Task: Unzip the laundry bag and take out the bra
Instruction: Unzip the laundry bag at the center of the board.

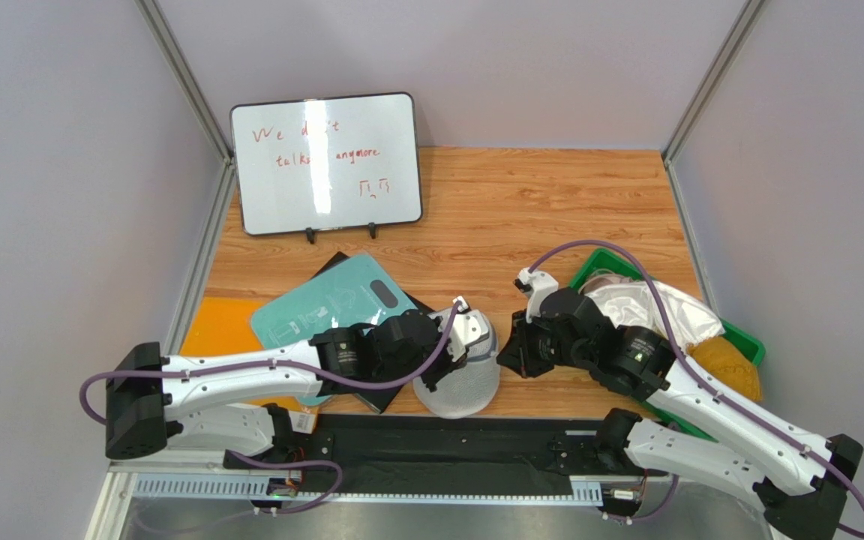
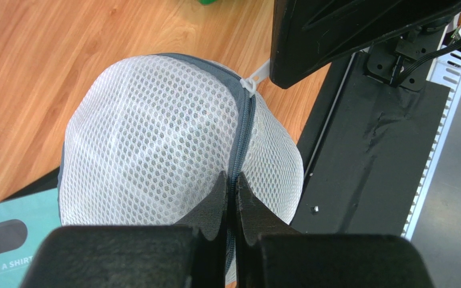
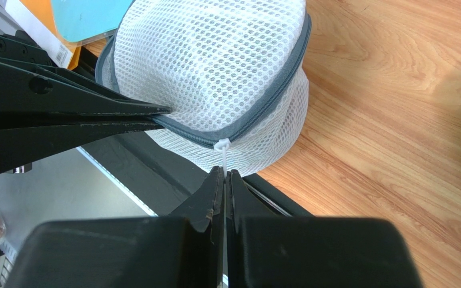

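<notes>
The laundry bag (image 1: 459, 386) is a round white mesh pouch with a grey-blue zip rim, at the table's near edge between the arms. It also shows in the left wrist view (image 2: 155, 144) and the right wrist view (image 3: 221, 66). My left gripper (image 2: 232, 180) is shut on the bag's zip rim (image 2: 242, 138). My right gripper (image 3: 224, 175) is shut on the white zip pull tab (image 3: 222, 150), just right of the bag (image 1: 506, 351). The zip looks closed along the visible rim. The bra is hidden.
A teal folding board (image 1: 335, 304) and an orange sheet (image 1: 213, 326) lie behind the left arm. A green bin (image 1: 673, 326) with white cloth and a brown item stands at the right. A whiteboard (image 1: 326, 163) stands at the back. A black base strip (image 1: 459, 444) runs along the near edge.
</notes>
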Robot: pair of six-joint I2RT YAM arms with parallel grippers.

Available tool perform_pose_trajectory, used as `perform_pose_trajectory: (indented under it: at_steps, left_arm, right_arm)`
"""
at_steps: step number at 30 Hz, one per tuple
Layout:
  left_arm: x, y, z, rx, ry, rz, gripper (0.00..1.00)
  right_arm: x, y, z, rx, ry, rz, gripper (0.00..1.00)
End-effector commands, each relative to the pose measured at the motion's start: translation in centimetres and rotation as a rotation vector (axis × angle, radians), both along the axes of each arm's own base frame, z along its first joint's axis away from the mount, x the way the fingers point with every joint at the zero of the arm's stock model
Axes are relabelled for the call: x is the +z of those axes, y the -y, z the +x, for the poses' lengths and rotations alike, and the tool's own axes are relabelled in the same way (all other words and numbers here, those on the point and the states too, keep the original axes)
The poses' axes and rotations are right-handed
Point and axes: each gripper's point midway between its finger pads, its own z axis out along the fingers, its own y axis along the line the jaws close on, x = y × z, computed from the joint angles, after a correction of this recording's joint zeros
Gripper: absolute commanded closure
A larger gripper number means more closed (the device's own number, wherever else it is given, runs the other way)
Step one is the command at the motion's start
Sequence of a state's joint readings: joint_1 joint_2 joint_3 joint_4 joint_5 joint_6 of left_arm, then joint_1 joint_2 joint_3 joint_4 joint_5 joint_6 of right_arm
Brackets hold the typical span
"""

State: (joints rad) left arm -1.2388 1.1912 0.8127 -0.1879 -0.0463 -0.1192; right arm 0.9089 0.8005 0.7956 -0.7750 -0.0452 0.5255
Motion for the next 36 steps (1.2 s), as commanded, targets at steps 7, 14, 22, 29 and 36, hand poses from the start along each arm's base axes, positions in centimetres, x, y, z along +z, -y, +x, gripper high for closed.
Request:
perform_pose_trajectory:
  at_steps: [7, 14, 22, 29, 36]
  left_arm:
    - [-1.9, -3.2, -0.4, 0.065, -0.035, 0.023, 0.89]
    - [-0.3, -4.1, -1.4, 0.081, -0.080, -0.025, 0.41]
    - [4.1, -2.2, -2.0, -0.007, -0.054, -0.111, 0.28]
    - [3.8, 1.3, -2.5, -0.086, -0.073, -0.129, 0.28]
    - [2.2, 2.1, -2.5, -0.087, -0.088, -0.114, 0.28]
  right_arm:
    - [0.2, -1.0, -0.9, 0.045, -0.038, 0.044, 1.00]
    - [0.4, -2.0, -1.4, 0.072, -0.043, 0.083, 1.00]
    - [1.5, -3.6, -2.4, 0.130, -0.048, 0.146, 1.00]
    - [1.5, -4.1, -3.1, 0.146, -0.053, 0.148, 1.00]
    - [1.9, -4.2, -3.5, 0.159, -0.050, 0.152, 1.00]
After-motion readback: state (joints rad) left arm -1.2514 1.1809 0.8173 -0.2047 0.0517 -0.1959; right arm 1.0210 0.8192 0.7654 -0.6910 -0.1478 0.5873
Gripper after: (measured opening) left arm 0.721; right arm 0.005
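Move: My left fingers pinch the zipper seam on top of the laundry bag; the slider sits some 5 cm to their right, at about the same height. My right fingers hold its pull, the slider lying about 1 cm ahead and 1 cm left of them. The bag's middle is around 4 cm ahead of my left hand, 2 cm right and 5 cm below; the teal folding board lies some 9 cm ahead, 25 cm left and 12 cm lower. I let go of the seam with my left hand, opening the fingers wide while backing off about 4 cm to the left, then lift and arc back right and down to bring the open fingers around the seam beside the slider. Meanwhile my right hand keeps its grip on the pull and draws it back and left about 5 cm, turning slightly counter-clockwise. ##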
